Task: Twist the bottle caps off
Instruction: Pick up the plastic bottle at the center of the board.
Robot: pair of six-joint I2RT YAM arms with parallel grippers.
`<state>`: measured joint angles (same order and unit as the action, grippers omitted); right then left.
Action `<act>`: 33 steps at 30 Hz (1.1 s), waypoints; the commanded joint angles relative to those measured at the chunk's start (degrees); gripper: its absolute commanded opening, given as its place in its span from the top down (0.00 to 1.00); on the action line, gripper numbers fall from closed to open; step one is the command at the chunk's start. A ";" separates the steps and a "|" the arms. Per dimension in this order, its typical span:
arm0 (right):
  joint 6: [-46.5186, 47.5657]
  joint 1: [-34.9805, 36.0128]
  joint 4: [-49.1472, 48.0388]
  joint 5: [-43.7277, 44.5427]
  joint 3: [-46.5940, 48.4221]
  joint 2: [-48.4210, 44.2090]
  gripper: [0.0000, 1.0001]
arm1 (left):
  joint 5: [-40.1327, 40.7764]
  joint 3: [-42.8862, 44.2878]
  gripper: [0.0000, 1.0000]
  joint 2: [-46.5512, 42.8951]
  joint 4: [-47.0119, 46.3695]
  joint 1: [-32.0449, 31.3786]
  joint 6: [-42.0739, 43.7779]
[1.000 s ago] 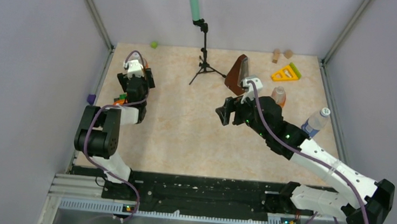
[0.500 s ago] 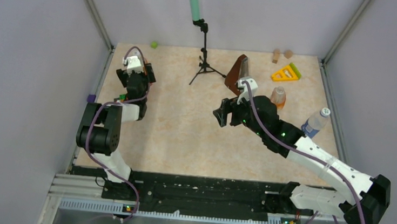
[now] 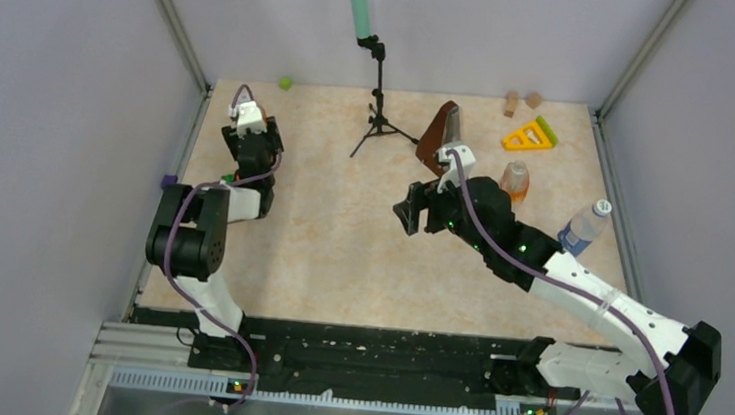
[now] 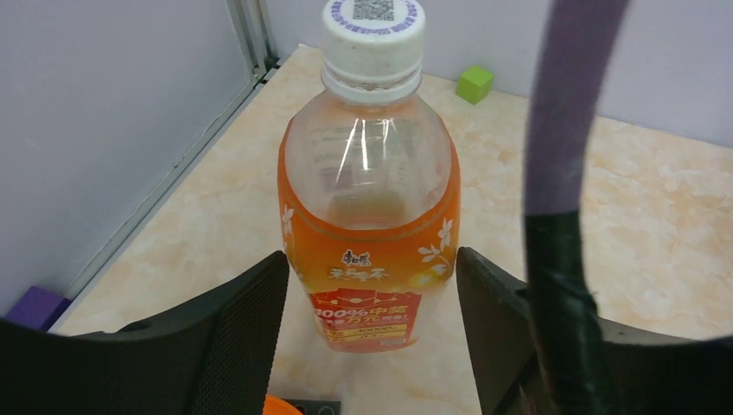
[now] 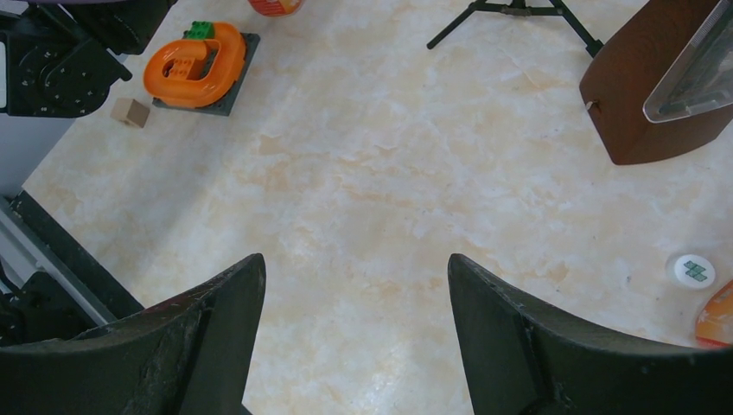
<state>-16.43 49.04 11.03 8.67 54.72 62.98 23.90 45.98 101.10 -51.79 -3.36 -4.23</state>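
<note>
An orange-drink bottle (image 4: pixel 367 216) with a white cap (image 4: pixel 373 30) stands upright at the back left. My left gripper (image 4: pixel 372 259) is closing on its lower body, one pad at each side. From above, the left gripper (image 3: pixel 256 126) hides most of that bottle. My right gripper (image 3: pixel 407 211) hovers open and holds nothing above bare table (image 5: pixel 356 259). A squat orange bottle (image 3: pixel 515 178) stands to its right, with its white cap (image 5: pixel 694 271) on. A clear blue-label bottle (image 3: pixel 583 226) leans at the right, its cap (image 3: pixel 601 206) on.
A brown metronome (image 3: pixel 440 139) and a black tripod (image 3: pixel 379 118) stand behind the right gripper. A yellow triangle toy (image 3: pixel 530 134) and wooden blocks (image 3: pixel 521 102) lie at the back right. An orange ring toy (image 5: pixel 194 65) and a wooden block (image 5: pixel 130 112) lie by the left arm. A green cube (image 4: pixel 474 83) sits in the back-left corner.
My left gripper has moved farther back around the orange bottle, closing in on its sides. The right gripper shifted slightly left early on, then stayed still.
</note>
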 commanded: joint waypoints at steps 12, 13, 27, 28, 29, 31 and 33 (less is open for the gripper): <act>0.41 0.74 -3.20 -0.71 -0.45 -0.47 0.24 | -5.07 -7.40 0.73 -5.17 -7.14 0.19 5.13; 0.35 0.74 -3.28 -0.75 -0.53 -0.51 0.24 | -5.85 -8.00 0.74 -6.12 -6.77 0.19 5.30; -1.69 0.71 -4.19 -0.36 -3.26 -3.23 0.24 | -36.11 -17.61 0.88 -24.72 2.89 -0.14 1.40; -1.74 0.77 -3.96 0.06 -3.42 -3.61 0.24 | -38.21 -17.63 0.89 -26.02 4.92 -0.34 0.90; -1.73 0.73 -3.66 0.52 -3.60 -3.96 0.24 | -40.31 -18.05 0.89 -27.17 6.11 -0.59 0.71; -1.85 0.75 -3.07 1.04 -3.73 -4.48 0.24 | -42.65 -19.58 0.88 -29.73 7.31 -1.55 0.37; -2.09 0.75 -2.57 1.82 -3.91 -4.97 0.24 | -42.77 -22.24 0.88 -32.68 6.63 -3.65 0.78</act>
<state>-17.72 49.04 9.19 8.58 51.29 60.34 -11.35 27.35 73.84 -46.09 -4.36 -2.26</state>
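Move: The orange-drink bottle stands upright between my left hand's open fingers, its middle about at my hand point. The orange toy lies roughly 12 cm back and 4 cm to the left, the green cube some 20 cm ahead and 2 cm to the right, and the tripod 10 cm ahead and 29 cm to the right; their middles sit around 10 cm below that hand. From my right hand the bottle is about 24 cm ahead, 37 cm to the left and 10 cm lower. I finish closing my left fingers on the bottle's label, squeezing its soft sides in firmly, then keep that grip. I carry it right and back, slowly at first and then faster, about 10 cm each way. I rise some 4 cm late in the carry while turning the hand roughly 35 degrees clockwise, away from the left edge of the board. ##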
